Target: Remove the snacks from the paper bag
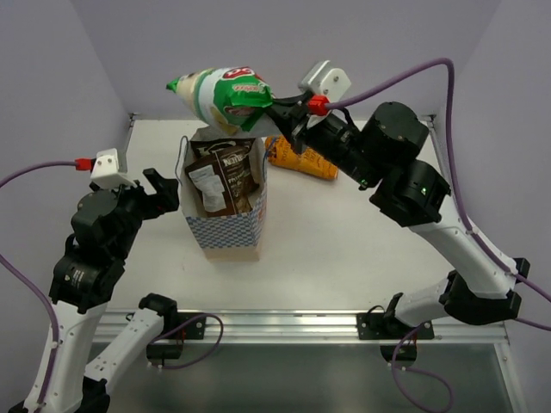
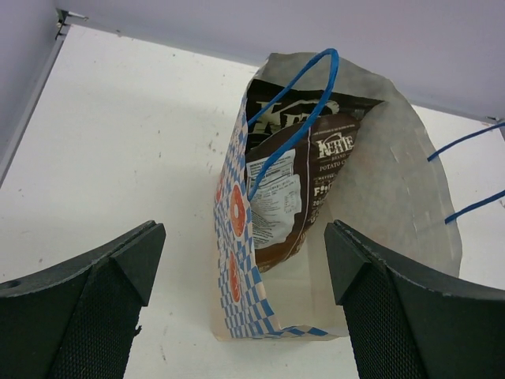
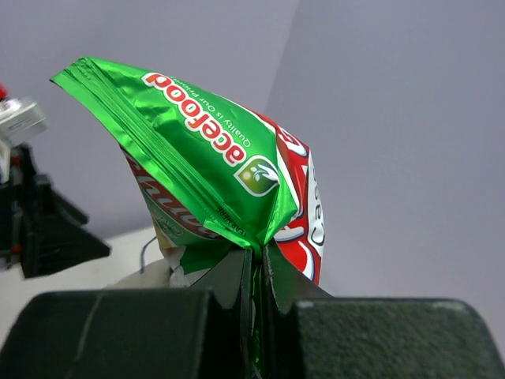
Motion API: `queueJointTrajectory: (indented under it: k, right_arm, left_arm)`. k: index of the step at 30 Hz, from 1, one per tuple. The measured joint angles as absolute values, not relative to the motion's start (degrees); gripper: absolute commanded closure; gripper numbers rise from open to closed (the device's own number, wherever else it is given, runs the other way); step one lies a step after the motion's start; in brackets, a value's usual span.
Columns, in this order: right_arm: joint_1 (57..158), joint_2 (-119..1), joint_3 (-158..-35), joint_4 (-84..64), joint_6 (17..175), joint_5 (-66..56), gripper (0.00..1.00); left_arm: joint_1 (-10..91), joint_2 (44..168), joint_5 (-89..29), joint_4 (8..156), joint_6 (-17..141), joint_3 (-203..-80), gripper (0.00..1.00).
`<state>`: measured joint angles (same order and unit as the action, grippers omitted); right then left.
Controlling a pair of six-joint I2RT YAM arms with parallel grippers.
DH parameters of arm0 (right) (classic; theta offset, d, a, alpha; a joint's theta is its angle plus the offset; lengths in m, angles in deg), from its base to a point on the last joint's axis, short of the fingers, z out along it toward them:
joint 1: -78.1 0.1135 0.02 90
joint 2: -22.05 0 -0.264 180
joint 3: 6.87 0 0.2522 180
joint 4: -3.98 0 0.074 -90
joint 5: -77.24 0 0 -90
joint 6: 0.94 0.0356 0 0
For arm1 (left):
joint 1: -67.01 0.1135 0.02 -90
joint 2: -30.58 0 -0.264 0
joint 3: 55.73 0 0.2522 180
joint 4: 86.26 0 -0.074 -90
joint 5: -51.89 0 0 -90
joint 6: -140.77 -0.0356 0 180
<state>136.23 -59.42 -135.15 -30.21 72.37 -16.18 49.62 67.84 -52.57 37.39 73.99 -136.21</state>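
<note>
The checked paper bag stands upright mid-table with its mouth open, and two dark brown snacks stick up inside it. High above the bag hangs the green-and-white chip bag, pinched at one corner by my shut right gripper. An orange snack lies on the table behind the bag. In the right wrist view the chip bag rises from the shut gripper. My left gripper stands open just left of the bag, holding nothing. Its wrist view shows the gripper, the bag and the brown snacks.
The white table ends at a metal rail along the near edge. Purple walls close in the back and both sides. Blue string handles arch over the bag's mouth. Purple cables loop round both arms.
</note>
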Motion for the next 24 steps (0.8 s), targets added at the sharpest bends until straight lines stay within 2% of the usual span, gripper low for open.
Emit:
queueJointTrajectory:
  k: [6,12,16,20,24]
  right_arm:
    - [131.14,-56.63,-132.22,-23.15,71.85,-27.3,1.0]
    - [115.42,-52.39,-120.72,-23.01,78.69,-36.07,1.0]
    - [105.28,-51.75,-112.33,-24.28,83.56,-37.09,1.0]
    - [96.73,-54.53,-107.17,-26.27,87.69,-37.27,1.0]
    - [90.48,-62.77,-107.32,-26.36,89.38,-37.53,1.0]
  left_arm:
    - [49.6,67.75,-52.44,37.43,74.01,-135.62,0.11]
    - [49.4,67.9,-51.76,37.5,74.01,-134.81,0.11]
    - [49.18,67.97,-51.35,37.47,74.04,-134.26,0.11]
    - [49.18,68.21,-51.19,37.5,74.04,-134.24,0.11]
    - [49.18,68.69,-51.19,37.5,74.01,-134.24,0.11]
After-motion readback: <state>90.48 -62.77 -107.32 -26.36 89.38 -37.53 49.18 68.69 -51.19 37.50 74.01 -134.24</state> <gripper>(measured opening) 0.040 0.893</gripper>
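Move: With the green snack bag already pinched and high in the air, the right hand has the open spot for it at the table's far right about 28 cm ahead, 34 cm to the right and 53 cm below. The orange pack lies about 40 cm ahead, 11 cm right and 55 cm down, the paper bag some 9 cm ahead, 15 cm left and 40 cm down. From the left hand that spot is roughly 29 cm ahead, 59 cm right and 32 cm down. To the right and forward, after a slight first rise, the right hand sweeps the green snack bag quickly away from the paper bag towards the open table at the far right, some 30 cm across and 23 cm out, sinking as far again. The wrist swings clockwise until the fingers point forward and slightly down; they stay shut on the bag's end. ##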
